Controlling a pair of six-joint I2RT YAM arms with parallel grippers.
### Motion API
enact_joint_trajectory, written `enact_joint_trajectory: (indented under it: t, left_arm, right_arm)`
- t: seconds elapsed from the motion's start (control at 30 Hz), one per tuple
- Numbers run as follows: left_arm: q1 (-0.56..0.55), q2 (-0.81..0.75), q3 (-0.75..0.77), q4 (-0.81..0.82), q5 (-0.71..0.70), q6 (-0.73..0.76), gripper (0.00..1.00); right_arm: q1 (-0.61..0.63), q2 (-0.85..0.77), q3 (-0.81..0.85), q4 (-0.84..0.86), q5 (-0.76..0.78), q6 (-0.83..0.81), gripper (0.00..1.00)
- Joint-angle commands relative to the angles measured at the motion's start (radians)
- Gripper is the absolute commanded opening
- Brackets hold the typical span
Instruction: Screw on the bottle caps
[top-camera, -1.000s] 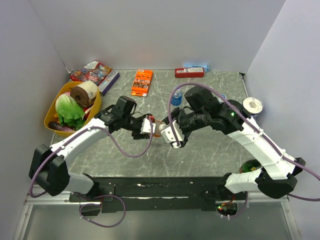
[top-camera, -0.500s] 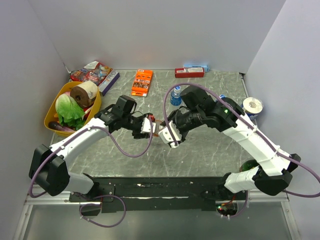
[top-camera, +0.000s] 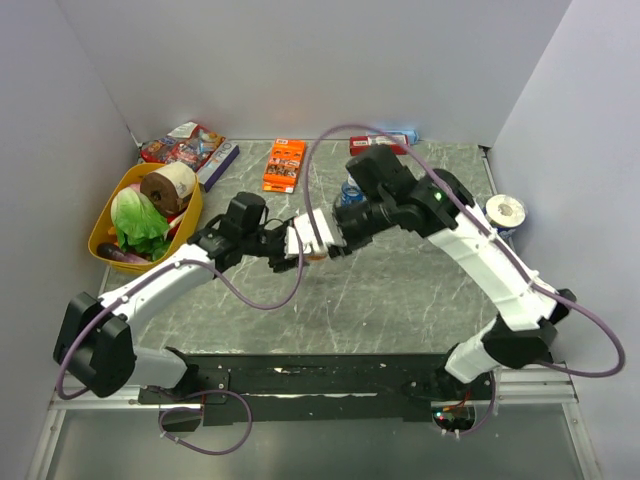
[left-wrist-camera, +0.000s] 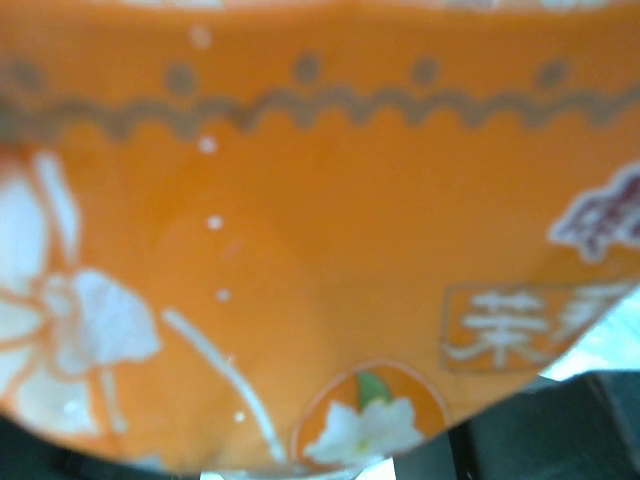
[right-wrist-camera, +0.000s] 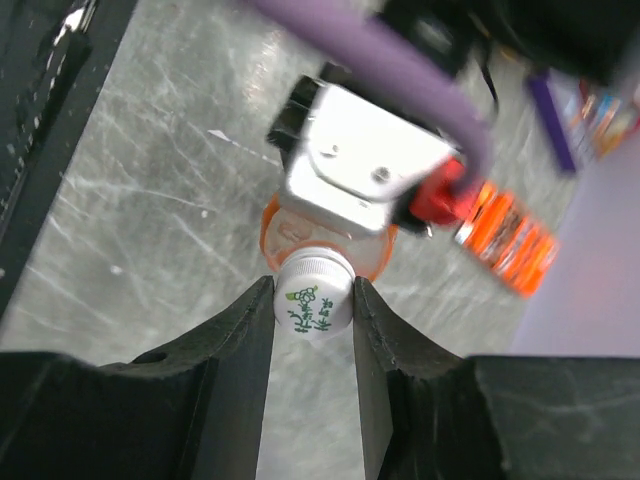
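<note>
The taller clear bottle (left-wrist-camera: 320, 200) fills the left wrist view, its flowered orange label pressed close to the lens. My left gripper (top-camera: 291, 246) is shut on its body near the table's middle. A whitish cap (right-wrist-camera: 313, 298) with green print sits on the bottle's neck, above the orange shoulder (right-wrist-camera: 375, 255). My right gripper (right-wrist-camera: 313, 292) has closed on that cap, both fingers touching its sides. In the top view the right gripper (top-camera: 313, 237) meets the left one. A short bottle (top-camera: 351, 194) with a blue label stands just behind the right wrist.
A yellow basket (top-camera: 103, 226) with lettuce and a paper roll sits at the left. An orange box (top-camera: 285, 165), a red box (top-camera: 378, 145) and snack packets (top-camera: 185, 146) lie along the back. A white tape roll (top-camera: 505, 211) is at the right edge.
My right arm swung left and away from me to the bottle's top, and its jaws narrowed onto the whitish cap. The left gripper kept hold of the orange bottle, shifting slightly.
</note>
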Motion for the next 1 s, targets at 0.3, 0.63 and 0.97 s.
enact_joint_trajectory:
  t: [0.3, 0.63, 0.97]
  left_arm:
    - [-0.202, -0.045, -0.145, 0.866, -0.877, -0.284, 0.01]
    - [-0.231, 0.033, -0.146, 0.875, -0.974, -0.285, 0.01]
    - [-0.236, 0.048, -0.144, 0.815, -0.968, -0.342, 0.01]
  right_arm:
    - [-0.143, 0.305, 0.347, -0.06, -0.009, 0.804, 0.0]
    - [-0.189, 0.313, 0.398, 0.0, -0.041, 0.99, 0.0]
    - [-0.191, 0.328, 0.455, 0.04, 0.02, 1.044, 0.0]
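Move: The white cap is already pinched between the right fingertips, on the mouth of the orange bottle, whose gripped middle lies about 11 cm below, 4 cm left and 1 cm back. A blue-labelled water bottle stands some 21 cm ahead, 5 cm right and 22 cm lower; the orange packet lies about 33 cm ahead, 11 cm left, 32 cm down. From the left gripper, clamped round that orange bottle, the cap is about 11 cm up, 4 cm right and 1 cm ahead. Keep both grips and swing the two grippers forward together about 9 cm towards the water bottle, easing off for the second half. While travelling, counter-turn them: yaw the left gripper with the orange bottle some 45 degrees counter-clockwise as it rises slightly, and turn the right clockwise about 50 degrees with the cap, tipping its fingers steeper down. ##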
